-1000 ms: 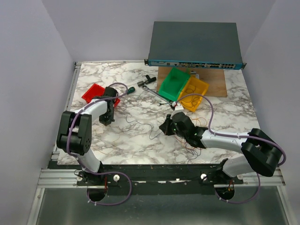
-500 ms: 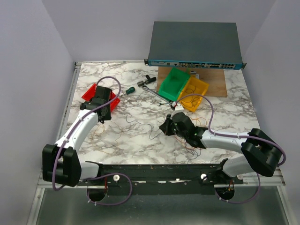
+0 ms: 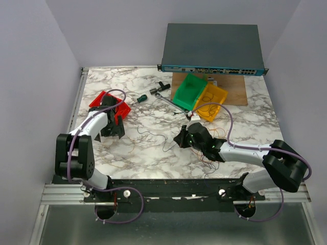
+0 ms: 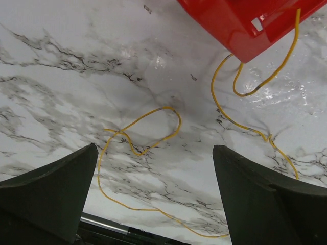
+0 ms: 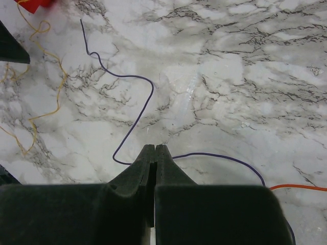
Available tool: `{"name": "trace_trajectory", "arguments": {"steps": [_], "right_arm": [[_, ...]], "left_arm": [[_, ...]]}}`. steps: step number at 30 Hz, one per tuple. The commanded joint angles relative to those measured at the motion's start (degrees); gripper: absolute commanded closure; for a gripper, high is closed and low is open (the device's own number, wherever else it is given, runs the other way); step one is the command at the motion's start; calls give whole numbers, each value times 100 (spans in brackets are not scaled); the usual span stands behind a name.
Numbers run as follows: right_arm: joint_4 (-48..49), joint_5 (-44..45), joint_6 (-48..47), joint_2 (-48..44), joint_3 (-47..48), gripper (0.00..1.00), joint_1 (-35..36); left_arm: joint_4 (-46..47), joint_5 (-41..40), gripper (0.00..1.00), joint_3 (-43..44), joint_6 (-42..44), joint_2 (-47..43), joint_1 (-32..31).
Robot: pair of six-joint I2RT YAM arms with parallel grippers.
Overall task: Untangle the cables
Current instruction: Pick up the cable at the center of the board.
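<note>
The cables are thin wires spread over the marble table (image 3: pixel 148 81). A yellow cable (image 4: pixel 164 108) loops on the marble below my left gripper (image 4: pixel 154 148), which stands open with nothing between its fingers. The same yellow cable (image 4: pixel 213 92) trails out of the red bin (image 4: pixel 240 25). In the top view the left gripper (image 3: pixel 113 127) hangs just in front of the red bin (image 3: pixel 102 99). My right gripper (image 5: pixel 155 147) is shut, and the dark purple cable (image 5: pixel 148 102) runs into its tips from both sides. Orange cable (image 5: pixel 301 188) lies to its right. More wires tangle beside the right arm (image 3: pixel 212 158).
A grey network switch (image 3: pixel 212 48) stands at the back. Green bin (image 3: pixel 190 91) and yellow bin (image 3: pixel 212 101) lean on a wooden board (image 3: pixel 240 94). A wrench (image 3: pixel 166 101), a green-handled screwdriver (image 3: pixel 140 98) and a black tool (image 3: pixel 162 86) lie mid-table.
The left arm reached out to the red bin and drew back a little, and its jaws opened wide. The right arm has not moved.
</note>
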Motion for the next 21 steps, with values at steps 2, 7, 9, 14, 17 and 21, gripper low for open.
{"name": "trace_trajectory", "arguments": {"steps": [2,7,9,14,17,21], "right_arm": [[183,-85,51,-145,-104,99,33],[192,-57,33,-216,-152,99,35],[192,-54,25,-214,-155,99,35],[221,-34,20,-183,-152,99,31],[234,-6,20,-153,-151,99,36],[225,23,13,-163,-162,99,32]], "left_arm": [[32,508,1,102,-37,523,117],[1010,1492,15,-302,-48,582,236],[1031,1512,39,-321,-73,599,324],[1335,1463,100,-609,-85,-55,346],[1501,1420,100,-763,-135,-447,346],[1676,1497,100,-932,-170,-898,346]]}}
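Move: The bend of the yellow cable's small loop lies about 4 cm below my open left hand, some 2 cm to its right and 1 cm ahead. The red bin's middle is roughly 15 cm ahead of that hand and 2 cm right. The other yellow strand, trailing from the bin's near corner, runs about 9 cm right and 5 cm ahead. From my right hand the bend is some 31 cm left and 2 cm ahead. I sink my wide-open left hand about 3.5 cm onto the yellow loop while shifting some 2.5 cm right and a little forward, rolling the wrist about 10 degrees so its left side dips. Low at the table I shut the fingers and pinch the bend of the cable between the tips, then start back up, about 2 cm. ##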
